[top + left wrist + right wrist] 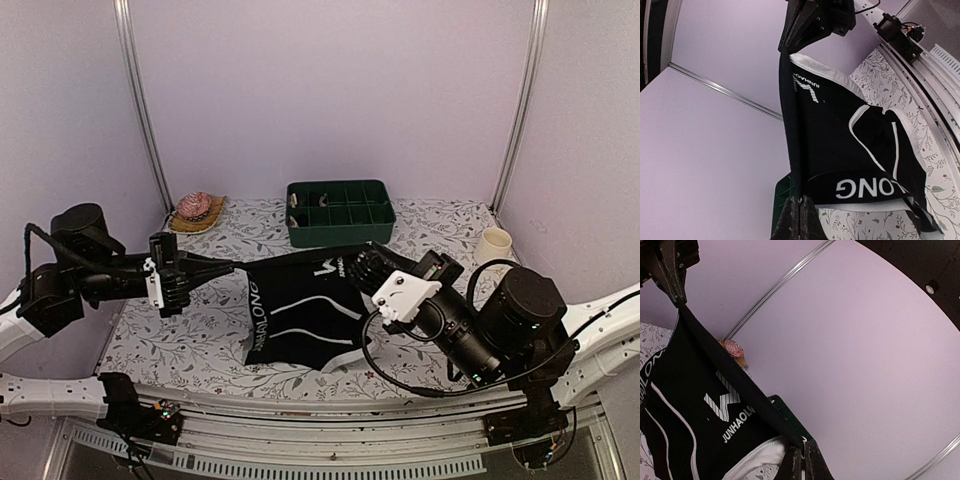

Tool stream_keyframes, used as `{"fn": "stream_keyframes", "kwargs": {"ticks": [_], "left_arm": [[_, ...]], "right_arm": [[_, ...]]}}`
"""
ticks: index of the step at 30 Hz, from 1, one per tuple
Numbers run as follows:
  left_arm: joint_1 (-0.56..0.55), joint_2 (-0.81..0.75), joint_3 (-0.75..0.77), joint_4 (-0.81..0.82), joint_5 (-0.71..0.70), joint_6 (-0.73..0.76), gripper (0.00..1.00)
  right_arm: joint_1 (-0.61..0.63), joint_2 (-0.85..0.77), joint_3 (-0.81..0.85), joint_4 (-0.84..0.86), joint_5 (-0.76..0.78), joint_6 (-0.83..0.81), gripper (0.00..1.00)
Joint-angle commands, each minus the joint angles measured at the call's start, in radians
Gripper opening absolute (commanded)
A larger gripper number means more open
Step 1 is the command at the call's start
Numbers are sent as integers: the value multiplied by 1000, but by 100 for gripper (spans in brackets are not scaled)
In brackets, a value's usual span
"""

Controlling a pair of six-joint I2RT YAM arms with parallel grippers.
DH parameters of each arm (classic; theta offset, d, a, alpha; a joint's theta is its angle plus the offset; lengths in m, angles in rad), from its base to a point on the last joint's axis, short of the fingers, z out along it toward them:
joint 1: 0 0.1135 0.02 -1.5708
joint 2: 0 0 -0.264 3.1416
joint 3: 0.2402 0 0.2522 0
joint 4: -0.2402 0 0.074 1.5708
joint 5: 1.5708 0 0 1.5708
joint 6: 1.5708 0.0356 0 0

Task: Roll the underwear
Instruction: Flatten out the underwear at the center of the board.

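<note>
Black underwear [305,305] with white stripes and white waistband lettering hangs stretched between both grippers above the floral table, its lower part hanging free above the cloth. My left gripper [238,266] is shut on its left top corner, and my right gripper [368,258] is shut on its right top corner. In the left wrist view the underwear [850,150] runs from my closed fingertips [800,200] up to the other gripper. The right wrist view shows the underwear [695,410] pinched at my fingertips [803,445], with a taut black edge leading to the left gripper.
A green compartment tray [340,212] stands at the back centre. A pink and brown object [196,210] lies at the back left, and a cream cup [494,246] sits at the right. Lilac walls close in the table [190,330].
</note>
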Motion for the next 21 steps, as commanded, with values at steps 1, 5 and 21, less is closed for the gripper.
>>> {"fn": "stream_keyframes", "kwargs": {"ticks": [1, 5, 21], "left_arm": [[-10, -15, -36, -17, 4, -20, 0], [-9, 14, -61, 22, -62, -18, 0], [263, 641, 36, 223, -2, 53, 0]], "right_arm": [[6, -41, -24, 153, 65, -74, 2], [-33, -57, -43, 210, 37, -81, 2], [-735, 282, -31, 88, -416, 291, 2]]}}
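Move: The underwear hangs by its waistband from both grippers, one at each corner. The bare middle of the board, where it is to go, is about 13 cm ahead, 10 cm right and 34 cm below the left hand; from the right hand, some 13 cm ahead, 6 cm left and 37 cm below. From the right hand the green box stands about 36 cm straight ahead, and the white cup 22 cm ahead and 38 cm right, both some 33 cm below. The underwear, still pinched by both waistband corners, is swung out over the board towards the green box and lowered, slowly at first, then fast. The left hand goes about 13 cm forward and nearly as far down, its fingers tipping downward; the right goes some 17 cm forward and 7 cm down, turning slightly clockwise. Both drift about 4 cm right and stay shut. ##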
